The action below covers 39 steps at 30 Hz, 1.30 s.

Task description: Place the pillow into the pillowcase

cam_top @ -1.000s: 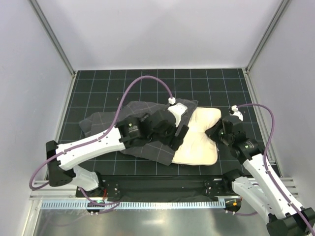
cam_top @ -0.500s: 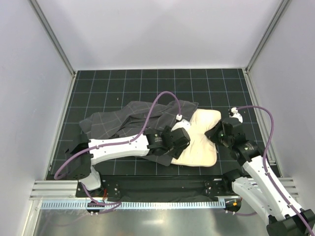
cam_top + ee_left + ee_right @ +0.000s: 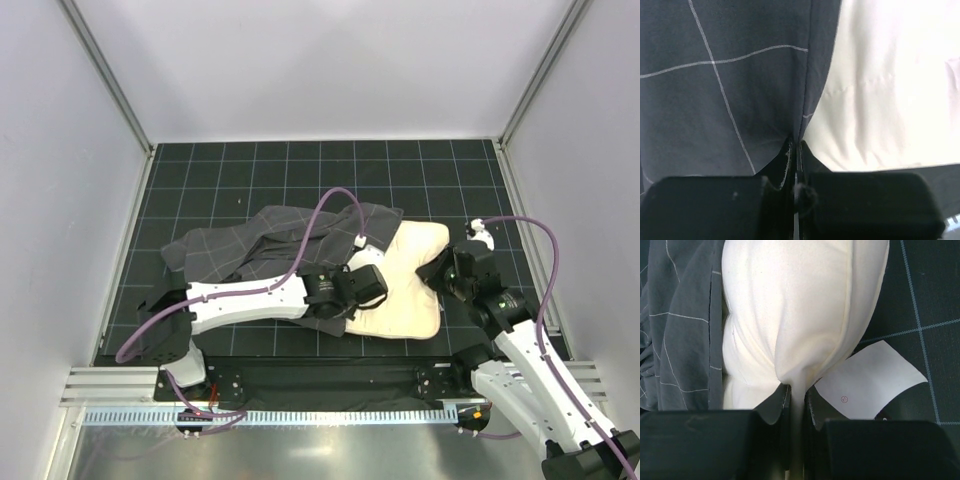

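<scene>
The cream-white pillow (image 3: 410, 275) lies on the black grid mat, its left part under the dark grey checked pillowcase (image 3: 250, 250). My left gripper (image 3: 362, 300) is down at the case's open edge beside the pillow. In the left wrist view the left gripper (image 3: 796, 144) is shut, pinching the pillowcase (image 3: 715, 100) hem, with the pillow (image 3: 890, 100) just to the right. My right gripper (image 3: 440, 272) is at the pillow's right edge. In the right wrist view the right gripper (image 3: 796, 390) is shut on a pulled-up fold of the pillow (image 3: 790, 305); the pillowcase (image 3: 680, 330) lies left of it.
A white tag (image 3: 870, 377) lies on the mat (image 3: 300, 170) beside the pillow's right edge. Grey walls and metal frame posts (image 3: 105, 80) enclose the mat. The arm bases and a rail (image 3: 320, 385) run along the near edge.
My left arm swung down and in toward the pillowcase's open edge, and its jaws closed on the hem. The right arm kept still, holding the pillow.
</scene>
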Tool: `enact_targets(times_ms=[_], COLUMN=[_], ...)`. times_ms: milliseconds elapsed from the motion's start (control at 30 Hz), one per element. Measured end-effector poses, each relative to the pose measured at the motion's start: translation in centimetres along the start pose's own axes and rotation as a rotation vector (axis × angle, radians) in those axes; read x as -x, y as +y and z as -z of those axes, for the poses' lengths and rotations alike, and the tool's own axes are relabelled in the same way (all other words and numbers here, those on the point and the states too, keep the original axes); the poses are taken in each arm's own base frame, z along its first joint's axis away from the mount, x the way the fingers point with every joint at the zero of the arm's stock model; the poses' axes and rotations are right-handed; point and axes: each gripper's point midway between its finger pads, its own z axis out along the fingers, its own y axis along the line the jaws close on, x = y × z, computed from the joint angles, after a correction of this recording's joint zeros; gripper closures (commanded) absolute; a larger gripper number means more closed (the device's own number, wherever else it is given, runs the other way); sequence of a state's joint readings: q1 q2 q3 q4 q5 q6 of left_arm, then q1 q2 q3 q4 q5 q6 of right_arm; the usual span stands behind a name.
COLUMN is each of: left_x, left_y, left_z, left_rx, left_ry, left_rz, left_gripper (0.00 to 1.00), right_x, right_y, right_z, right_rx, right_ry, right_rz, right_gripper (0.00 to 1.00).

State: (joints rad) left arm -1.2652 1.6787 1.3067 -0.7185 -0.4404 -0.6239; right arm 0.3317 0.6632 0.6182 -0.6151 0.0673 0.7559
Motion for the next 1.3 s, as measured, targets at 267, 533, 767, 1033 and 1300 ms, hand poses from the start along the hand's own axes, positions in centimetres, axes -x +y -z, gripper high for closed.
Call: enact_targets(times_ms=[267, 533, 767, 1033, 1300], left_x=[-0.1, 2.4, 10.1, 16.2, 16.2], left_y=[-4.0, -1.4, 6.1, 10.0, 10.4], left_z=[5.9, 8.6, 10.9, 15.2, 15.0], left_rx=[-0.212, -0.282, -0.249, -0.229, -0.194], left_ry=[-0.018, -0.053, -0.158, -0.303, -0.260], left_rz=[-0.065, 0.029, 0.234, 0.281, 0.244], left_gripper=[1.00, 1.00, 1.00, 1.00, 1.00], right_x=[-0.6, -3.2, -4.5, -2.0, -0.3], right_y=[-0.2, 0.2, 1.5, 6.0, 9.7], right_z=[-0.5, -2.0, -1.4, 3.3, 9.9], right_rx=[0.007, 0.074, 0.181, 0.409, 0.661], right_ry=[0.015, 0.125, 0.184, 0.106, -0.018], right_rz=[0.002, 0.027, 0.087, 0.216, 0.384], right_gripper=[0.85, 0.16, 0.00, 0.00, 0.00])
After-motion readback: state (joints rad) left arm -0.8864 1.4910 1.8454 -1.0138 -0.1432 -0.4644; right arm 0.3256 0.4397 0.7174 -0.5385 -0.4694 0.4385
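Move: The pillowcase mouth, its near rim already pinched in the left hand, has its middle about 12 cm ahead and 5 cm to the right, at much the same height. From the left hand, the pillow's bare end is centred some 8 cm ahead and 12 cm right, the bulk of the case about 12 cm ahead and 17 cm left. The right hand already grips the pillow's right edge; the middle of that bare end lies about 5 cm to its left and 3 cm lower. The pinched rim of the pillowcase is drawn back about 7 cm by the left hand while starting to rise, then swept forward and left and hoisted to some 22 cm above its start, the wrist rolling its left side down. The right hand lets go of the pillow's edge, sinking a little leftward as its fingers open wide, then rises and backs off, turning some 35 degrees counter-clockwise and tipping up. ##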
